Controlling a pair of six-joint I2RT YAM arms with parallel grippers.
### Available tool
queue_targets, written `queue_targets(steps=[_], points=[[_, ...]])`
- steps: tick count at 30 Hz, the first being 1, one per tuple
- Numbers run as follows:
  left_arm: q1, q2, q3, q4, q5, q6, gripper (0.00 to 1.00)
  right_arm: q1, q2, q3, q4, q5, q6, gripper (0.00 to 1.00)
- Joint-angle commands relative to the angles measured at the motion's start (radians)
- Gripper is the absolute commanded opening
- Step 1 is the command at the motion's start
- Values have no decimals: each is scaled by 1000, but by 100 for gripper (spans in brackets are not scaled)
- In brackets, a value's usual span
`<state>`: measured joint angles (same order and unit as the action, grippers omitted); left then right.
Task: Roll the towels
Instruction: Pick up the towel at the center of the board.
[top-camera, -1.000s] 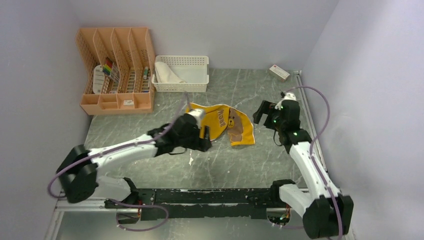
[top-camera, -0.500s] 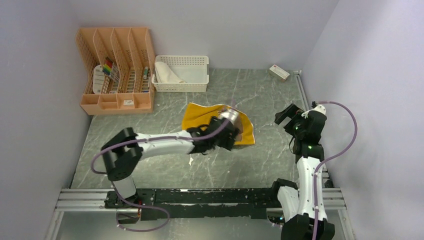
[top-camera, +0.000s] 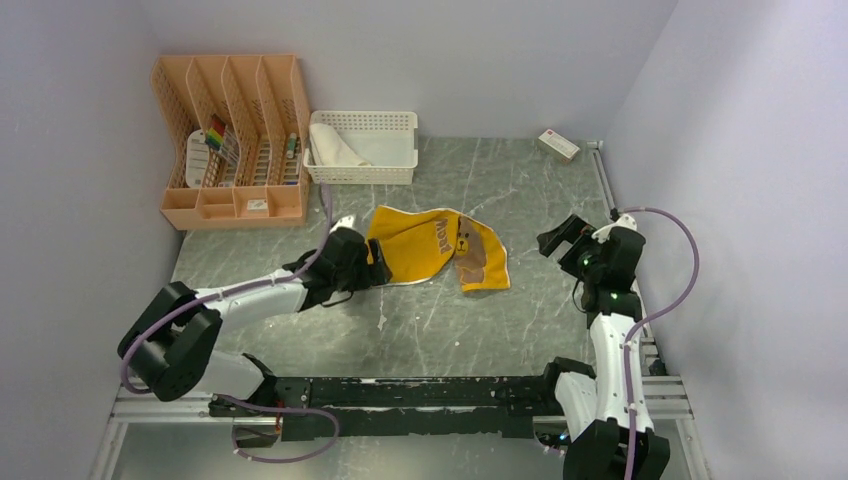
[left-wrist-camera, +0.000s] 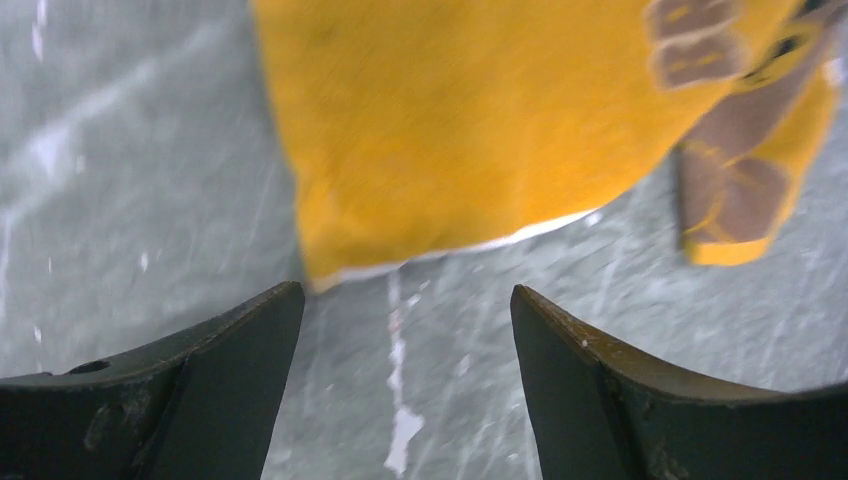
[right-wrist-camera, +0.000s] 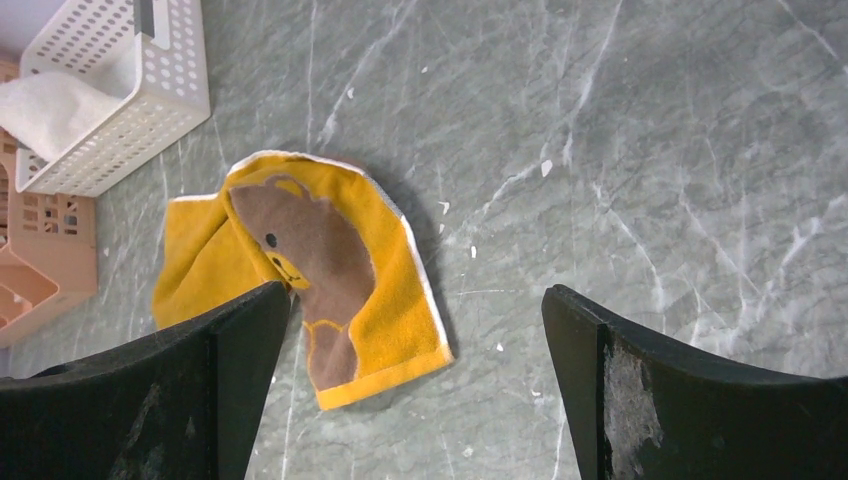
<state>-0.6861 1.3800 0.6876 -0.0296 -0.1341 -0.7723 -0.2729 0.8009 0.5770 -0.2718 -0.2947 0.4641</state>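
The mustard-yellow towel (top-camera: 437, 247) with a brown bear patch lies crumpled and partly folded on the grey table. My left gripper (top-camera: 374, 266) hovers at its left edge, open, with only bare table between its fingers. In the left wrist view the yellow towel (left-wrist-camera: 470, 120) has a corner just ahead of the left gripper (left-wrist-camera: 405, 305). My right gripper (top-camera: 556, 236) stands open to the right of the towel, apart from it. The right wrist view shows the yellow towel (right-wrist-camera: 395, 300) below the wide right gripper (right-wrist-camera: 416, 296). The white towel (top-camera: 334, 148) lies in the white basket (top-camera: 395, 120).
A peach lattice organizer (top-camera: 230, 140) holding small items stands at the back left, beside the basket (right-wrist-camera: 175, 95). A small box (top-camera: 557, 146) lies at the back right by the wall. Walls close in the table on three sides.
My left arm reached across over the yellow towel's right part, then drew back to its left edge. The right gripper pulled away to the right and drifted slightly back.
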Motion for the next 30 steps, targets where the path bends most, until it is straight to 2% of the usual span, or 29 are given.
queue_targets(steps=[1, 10, 14, 18, 23, 24, 25, 26, 30], points=[[0, 0, -116, 152, 74, -171, 87, 2, -9, -25, 31, -44, -16, 100], [1, 47, -83, 80, -4, -233, 87, 3, -44, -36, 12, -59, -36, 100], [2, 125, -73, 117, 34, -254, 79, 1, -53, -33, 3, -61, -44, 100], [3, 198, -101, 201, 62, -276, 67, 1, -61, -34, 6, -70, -42, 100], [8, 244, -125, 237, 23, -281, 50, 1, -66, -38, 12, -83, -37, 100], [9, 245, -126, 237, 11, -276, 38, 2, -68, -39, 13, -85, -37, 100], [11, 246, -126, 225, -7, -275, 14, 2, -69, -39, 13, -87, -37, 100], [14, 241, -123, 210, -23, -269, 8, 2, -71, -39, 14, -89, -36, 100], [59, 185, -124, 175, -45, -217, 7, 1, -77, -40, 14, -94, -37, 100]])
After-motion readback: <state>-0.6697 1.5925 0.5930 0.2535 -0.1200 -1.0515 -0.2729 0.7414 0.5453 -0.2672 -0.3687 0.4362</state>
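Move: The near-left corner of the yellow towel lies some 6 cm below the open left hand, about 1 cm ahead. From that hand, the towel's middle is around 12 cm right and 6 cm ahead, its bear-face end about 20 cm right and 5 cm ahead, and the white basket about 27 cm ahead and 3 cm left. From the right hand, the corner is roughly 34 cm left, 1 cm back and 15 cm below. Dipping back, then easing forward, the left hand sinks about 6 cm and pinches the towel's near-left corner. ##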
